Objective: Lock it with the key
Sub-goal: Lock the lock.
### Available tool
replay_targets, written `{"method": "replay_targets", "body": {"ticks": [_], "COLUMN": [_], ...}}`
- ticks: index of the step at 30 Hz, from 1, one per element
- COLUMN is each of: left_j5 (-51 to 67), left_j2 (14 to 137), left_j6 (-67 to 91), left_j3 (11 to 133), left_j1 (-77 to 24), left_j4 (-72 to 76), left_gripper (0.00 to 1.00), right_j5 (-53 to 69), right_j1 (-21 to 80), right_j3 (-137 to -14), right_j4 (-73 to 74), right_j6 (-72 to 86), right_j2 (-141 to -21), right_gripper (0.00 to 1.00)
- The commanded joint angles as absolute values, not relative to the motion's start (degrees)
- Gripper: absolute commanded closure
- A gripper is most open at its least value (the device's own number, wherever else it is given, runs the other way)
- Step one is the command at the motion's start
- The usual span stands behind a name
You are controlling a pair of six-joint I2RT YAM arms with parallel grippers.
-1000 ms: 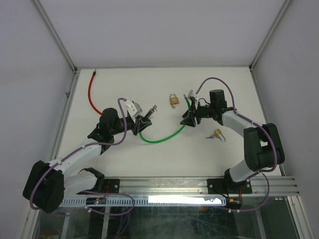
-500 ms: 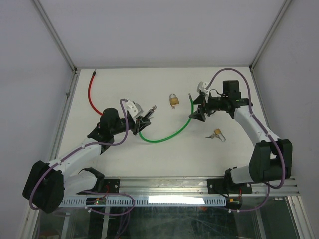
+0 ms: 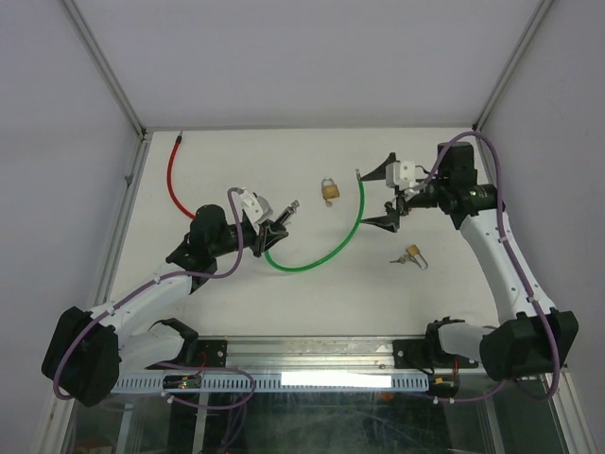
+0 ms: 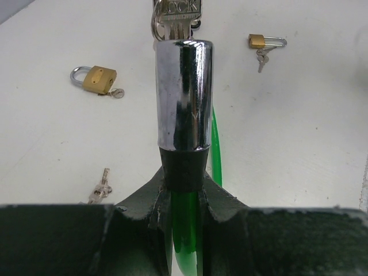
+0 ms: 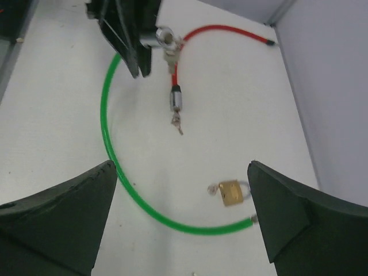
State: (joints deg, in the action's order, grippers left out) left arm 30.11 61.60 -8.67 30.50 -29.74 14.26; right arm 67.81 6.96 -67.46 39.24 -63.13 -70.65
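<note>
My left gripper (image 3: pixel 272 230) (image 4: pixel 184 184) is shut on the green cable lock (image 4: pixel 188 230), just below its chrome cylinder (image 4: pixel 184 95) (image 5: pixel 164 37). A key (image 4: pixel 177 14) (image 3: pixel 293 203) sticks out of the cylinder's far end. The green cable (image 3: pixel 307 268) (image 5: pixel 118 167) curves over the table, and its free metal tip (image 3: pixel 359 175) (image 5: pixel 253 218) lies loose. My right gripper (image 3: pixel 386 195) (image 5: pixel 181 201) stands open above and to the right of that tip, with nothing between its fingers.
A brass padlock (image 3: pixel 329 189) (image 5: pixel 233 191) (image 4: pixel 98 79) lies beside the cable's free tip. A second padlock with keys (image 3: pixel 411 253) (image 4: pixel 264 41) lies at the right. A red cable lock (image 3: pixel 175 175) (image 5: pixel 224 30) with its cylinder (image 5: pixel 175 99) lies at the back left, behind my left arm.
My right gripper has opened wide, let go of the green cable's free end and pulled back up and to the right. The left gripper has kept its hold and place.
</note>
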Motion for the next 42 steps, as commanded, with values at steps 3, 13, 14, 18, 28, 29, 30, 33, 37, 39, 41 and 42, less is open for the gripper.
{"method": "replay_targets", "body": {"ticks": [3, 13, 14, 18, 28, 29, 30, 33, 37, 39, 41, 42], "left_j5": [31.46, 30.23, 30.05, 29.49, 29.44, 29.41, 29.36, 29.33, 29.36, 29.34, 29.29, 29.2], "left_j2": [60.68, 60.56, 60.41, 59.78, 59.82, 59.77, 59.84, 59.94, 60.25, 60.37, 60.38, 60.38], "left_j6": [-11.63, -14.57, -14.72, -15.11, -15.12, -15.05, -15.11, -15.11, -15.11, -15.11, -15.19, -15.13], "left_j3": [32.65, 33.56, 33.5, 33.18, 33.37, 33.36, 33.33, 33.33, 33.58, 33.61, 33.6, 33.63], "left_j1": [-31.06, -33.84, -33.94, -34.5, -34.63, -34.62, -34.67, -34.71, -34.69, -34.7, -34.71, -34.69], "left_j4": [13.88, 12.0, 11.76, 11.66, 11.61, 11.61, 11.63, 11.54, 11.52, 11.45, 11.37, 11.31], "left_gripper": [1.0, 1.0, 1.0, 1.0, 1.0, 1.0, 1.0, 1.0, 1.0, 1.0, 1.0, 1.0], "right_j5": [66.88, 48.82, 48.18, 46.51, 47.08, 47.56, 47.97, 48.13, 47.95, 47.98, 47.7, 47.5], "right_j1": [21.93, 37.87, 38.3, 38.6, 38.63, 38.66, 38.71, 38.68, 38.68, 38.7, 38.73, 38.82], "right_j3": [-79.69, -90.39, -90.87, -91.35, -90.48, -90.38, -90.44, -90.66, -91.18, -91.2, -91.18, -91.27], "right_j4": [50.88, 51.94, 52.0, 51.91, 52.03, 52.03, 52.02, 51.86, 51.39, 51.04, 50.81, 50.69], "right_j6": [-81.15, -79.94, -79.79, -79.2, -78.23, -78.02, -77.82, -77.2, -75.76, -75.15, -74.7, -74.44], "right_j2": [-74.45, -86.47, -87.09, -87.44, -85.11, -85.0, -84.97, -84.78, -84.76, -84.94, -85.17, -85.25], "right_gripper": [0.02, 0.28, 0.31, 0.38, 0.49, 0.49, 0.49, 0.51, 0.56, 0.6, 0.64, 0.66]}}
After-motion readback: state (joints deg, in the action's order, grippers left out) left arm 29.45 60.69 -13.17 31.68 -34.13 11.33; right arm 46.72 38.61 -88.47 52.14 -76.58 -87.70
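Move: The key standing in the chrome lock barrel on the green hose lies about 17 cm to the right hand's left, 2 cm back and 2 cm lower. The left hand already grips the barrel's hose end; from there the key is some 7 cm up, 5 cm right and 3 cm ahead. Down on the table, roughly 26 cm below the right hand, are a padlock 14 cm ahead and 7 cm left, and a second padlock 4 cm back and 15 cm right. The right hand sweeps about 14 cm left and 4 cm back to the key, arching up and then down while it turns some 20 degrees counter-clockwise and its fingers tip downward, then stays there narrowing its wide-open fingers to roughly a third, one on each side of the key's head. The left hand keeps its grip on the green hose's lock and shifts it a little back and right towards the incoming hand, turning slightly clockwise, then holds still. ##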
